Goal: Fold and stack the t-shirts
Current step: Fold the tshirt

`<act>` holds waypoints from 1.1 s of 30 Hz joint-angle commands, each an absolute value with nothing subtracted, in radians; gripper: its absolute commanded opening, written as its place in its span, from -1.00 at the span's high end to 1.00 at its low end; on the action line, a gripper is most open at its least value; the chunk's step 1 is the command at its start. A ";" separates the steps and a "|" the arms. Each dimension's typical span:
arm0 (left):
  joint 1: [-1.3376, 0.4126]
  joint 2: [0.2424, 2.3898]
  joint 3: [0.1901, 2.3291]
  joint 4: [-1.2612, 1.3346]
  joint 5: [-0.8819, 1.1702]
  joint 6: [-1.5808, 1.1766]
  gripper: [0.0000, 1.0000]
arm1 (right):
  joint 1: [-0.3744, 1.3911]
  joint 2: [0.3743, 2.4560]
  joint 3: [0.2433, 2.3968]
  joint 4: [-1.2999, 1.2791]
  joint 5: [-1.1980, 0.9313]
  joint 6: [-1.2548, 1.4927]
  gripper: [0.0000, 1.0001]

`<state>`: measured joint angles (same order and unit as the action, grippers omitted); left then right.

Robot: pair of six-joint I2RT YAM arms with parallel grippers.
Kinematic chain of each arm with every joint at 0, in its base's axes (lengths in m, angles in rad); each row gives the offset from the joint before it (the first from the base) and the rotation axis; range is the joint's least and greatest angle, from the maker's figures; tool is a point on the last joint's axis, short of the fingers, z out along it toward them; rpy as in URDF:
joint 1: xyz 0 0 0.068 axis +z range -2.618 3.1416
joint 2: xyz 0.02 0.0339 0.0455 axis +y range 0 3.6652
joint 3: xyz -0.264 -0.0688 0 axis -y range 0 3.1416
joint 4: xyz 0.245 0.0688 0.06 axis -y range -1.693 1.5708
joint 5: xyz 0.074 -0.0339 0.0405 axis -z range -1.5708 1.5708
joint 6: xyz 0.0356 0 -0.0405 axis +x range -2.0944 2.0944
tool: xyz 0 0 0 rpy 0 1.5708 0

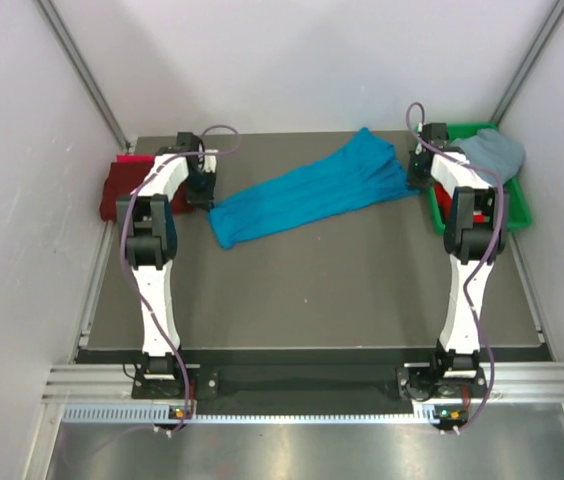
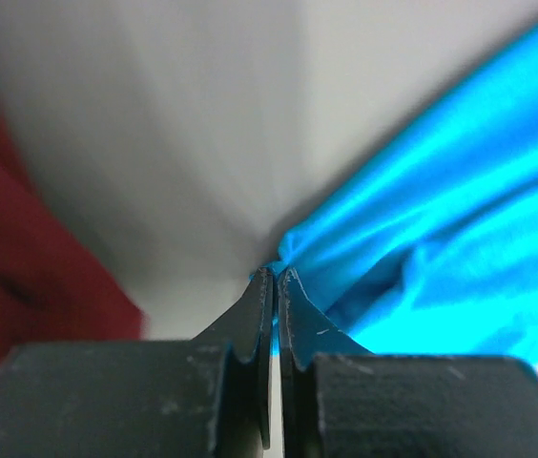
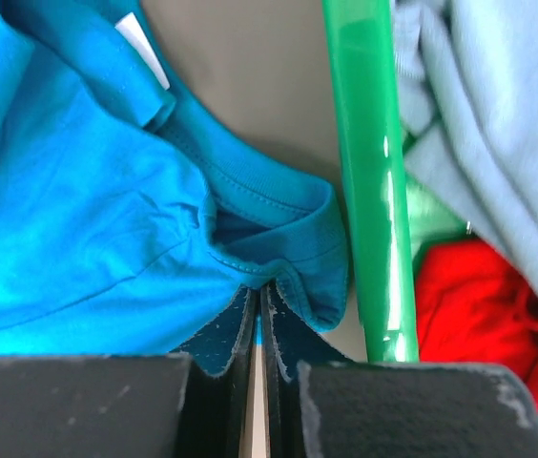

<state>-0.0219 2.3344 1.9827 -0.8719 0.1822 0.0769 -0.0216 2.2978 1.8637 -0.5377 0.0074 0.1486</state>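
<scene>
A turquoise-blue t-shirt [image 1: 307,190] lies stretched in a long diagonal band across the back of the table. My left gripper [image 1: 202,192] is shut on its lower left end; the wrist view shows blue cloth [image 2: 441,219] pinched at the tips of my left gripper [image 2: 276,275]. My right gripper [image 1: 420,172] is shut on the shirt's upper right end, where the collar hem [image 3: 279,215] is pinched in the right gripper [image 3: 260,288]. A dark maroon t-shirt [image 1: 122,187] lies folded at the table's left edge. A pale grey-blue t-shirt [image 1: 494,150] and a red t-shirt [image 3: 479,305] lie in the bin.
A green plastic bin [image 1: 518,205] stands at the back right corner; its rim [image 3: 369,191] is close beside the right gripper. White walls enclose the table on the left, right and back. Both arm bases are bolted at the near edge.
</scene>
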 commanded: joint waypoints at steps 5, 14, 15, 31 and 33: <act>-0.080 2.197 1.810 -1.005 0.287 0.045 1.00 | -0.008 2.384 2.005 -0.482 0.058 0.110 1.00; -0.161 2.030 1.617 -1.081 0.347 0.048 1.00 | -0.008 2.489 2.164 -0.433 0.052 0.107 1.00; -0.169 2.016 1.599 -1.083 0.350 0.049 1.00 | 0.021 2.499 2.178 -0.428 0.051 0.104 1.00; -0.353 1.743 1.267 -1.114 0.422 0.026 1.00 | 0.060 2.582 2.333 -0.370 0.022 0.060 1.00; -0.377 1.733 1.266 -1.112 0.431 0.026 1.00 | 0.060 2.595 2.352 -0.367 0.008 0.061 1.00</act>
<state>-0.3408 1.7969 1.2770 -1.0695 0.4080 0.0322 0.0608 2.5801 2.2814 -0.4335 0.0170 0.0776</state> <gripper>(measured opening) 0.022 0.008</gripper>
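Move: The blue t-shirt, folded to a long strip, is pinched at both ends; its middle lies some 32 cm right and 3 cm ahead of the left hand, about 35 cm left and 2 cm back of the right. Bare table waits some 26 cm back, 12 cm right of the left hand, whose other side has the dark red shirts 18 cm left, 6 cm ahead. Right hand: bare table 10 cm ahead, 5 cm left; green bin's middle 18 cm right, 2 cm ahead. The t-shirt's left end, still pinched, is drawn quickly by the left hand some 26 cm back and 12 cm right over open table, rising nearly 4 cm in the second half while the wrist turns about 30 degrees, fingertips swinging back and clockwise. The right hand keeps its pinch and takes the other end forward, then also left, away from the bin. ##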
